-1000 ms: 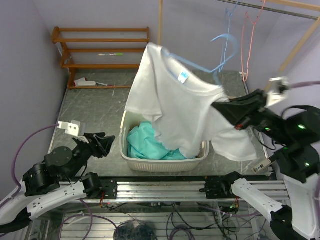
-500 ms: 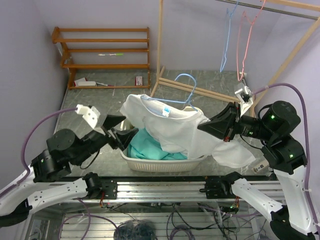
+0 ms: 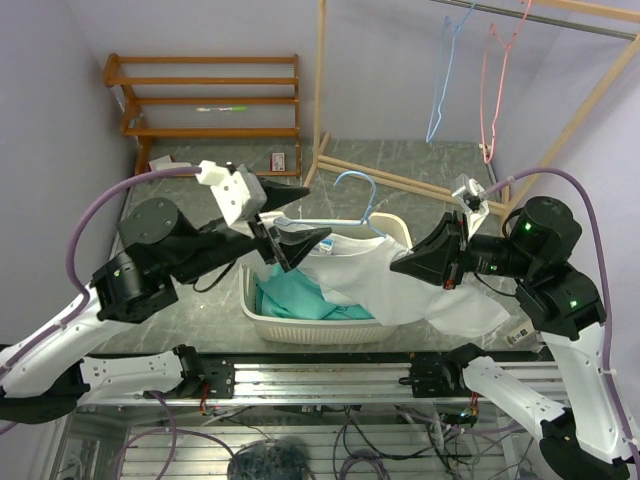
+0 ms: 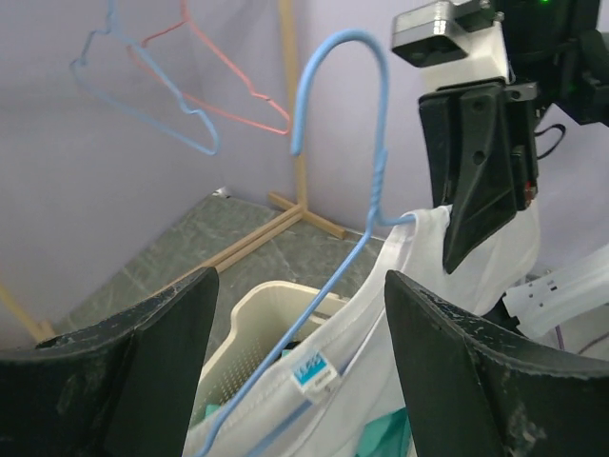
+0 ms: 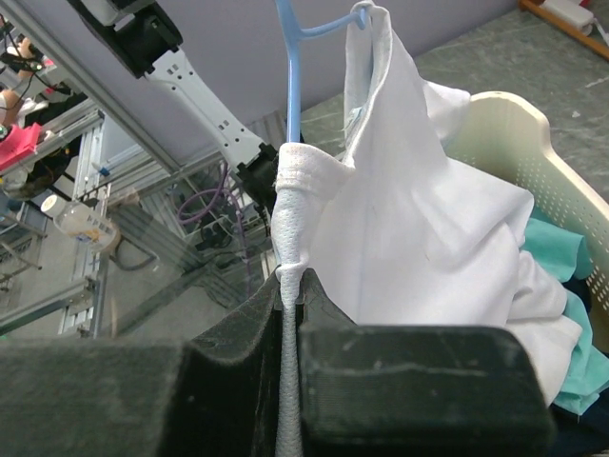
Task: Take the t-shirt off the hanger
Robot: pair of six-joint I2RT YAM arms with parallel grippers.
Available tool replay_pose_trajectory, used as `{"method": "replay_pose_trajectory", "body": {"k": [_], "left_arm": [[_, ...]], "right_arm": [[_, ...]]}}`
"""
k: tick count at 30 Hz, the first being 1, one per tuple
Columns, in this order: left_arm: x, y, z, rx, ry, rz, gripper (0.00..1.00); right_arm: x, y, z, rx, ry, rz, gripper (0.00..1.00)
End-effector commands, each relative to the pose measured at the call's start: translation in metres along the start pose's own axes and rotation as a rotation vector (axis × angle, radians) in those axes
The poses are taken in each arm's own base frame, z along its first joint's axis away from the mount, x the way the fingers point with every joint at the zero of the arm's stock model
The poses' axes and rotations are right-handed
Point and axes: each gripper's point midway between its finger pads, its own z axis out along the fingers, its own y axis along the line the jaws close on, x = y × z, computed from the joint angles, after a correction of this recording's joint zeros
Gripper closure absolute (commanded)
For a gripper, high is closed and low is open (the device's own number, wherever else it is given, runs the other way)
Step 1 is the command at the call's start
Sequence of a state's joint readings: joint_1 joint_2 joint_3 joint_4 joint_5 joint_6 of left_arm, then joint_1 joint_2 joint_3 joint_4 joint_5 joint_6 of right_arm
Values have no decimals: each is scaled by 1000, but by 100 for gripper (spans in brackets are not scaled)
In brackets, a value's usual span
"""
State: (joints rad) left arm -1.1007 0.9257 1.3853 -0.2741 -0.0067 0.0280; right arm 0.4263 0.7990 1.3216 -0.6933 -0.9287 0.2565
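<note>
A white t-shirt (image 3: 375,275) on a blue wire hanger (image 3: 357,190) lies slumped over the rim of a cream laundry basket (image 3: 300,325). My right gripper (image 3: 398,267) is shut on a bunched fold of the t-shirt (image 5: 428,219), with the hanger (image 5: 290,86) rising just beyond the jaws. My left gripper (image 3: 318,210) is open and empty, its fingers either side of the collar and label. In the left wrist view the hanger (image 4: 371,190) and t-shirt (image 4: 362,381) sit between the fingers, not touched. The shirt's lower part hangs over the basket's right side.
Teal clothes (image 3: 285,290) fill the basket. A wooden shelf rack (image 3: 200,100) stands at the back left. A wooden rail frame (image 3: 320,90) holds a blue hanger (image 3: 440,90) and a pink hanger (image 3: 490,90) at the back right. A small red item (image 3: 280,160) lies on the floor.
The right gripper has brought the t-shirt and hanger down from high up onto the basket. The left arm has risen and swung right, up to the collar.
</note>
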Motion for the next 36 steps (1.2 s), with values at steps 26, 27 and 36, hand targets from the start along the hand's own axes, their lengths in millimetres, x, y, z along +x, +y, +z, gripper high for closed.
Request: {"method": "replay_pose_trajectory", "body": {"k": [26, 27, 36], "left_arm": [[29, -27, 34, 176, 87, 90, 93], [26, -24, 31, 158, 80, 97, 93], [-7, 13, -8, -31, -14, 174, 93]], "right_arm": [[7, -25, 5, 85, 2, 0, 90], [8, -31, 5, 120, -3, 3, 87], [-3, -77, -29, 507, -71, -23, 35]]}}
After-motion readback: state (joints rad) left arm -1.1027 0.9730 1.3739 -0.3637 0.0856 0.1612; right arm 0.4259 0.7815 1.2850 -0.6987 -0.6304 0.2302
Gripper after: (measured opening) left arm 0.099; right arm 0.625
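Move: The white t-shirt's blue hanger has its neck about 9 cm right of the open left hand and 4 below, level with it forward. From the right hand, which still pinches the shirt's shoulder on the hanger, that neck lies some 4 cm ahead, 5 left and 5 above. The collar tag is about 4 cm back, 4 right and 8 below the left hand; the basket's middle is roughly 8 ahead of that hand, 4 right and 38 below. Left reaches some 6 cm right and down, pinches the hanger's neck, draws back left; right opens, moving forward. ##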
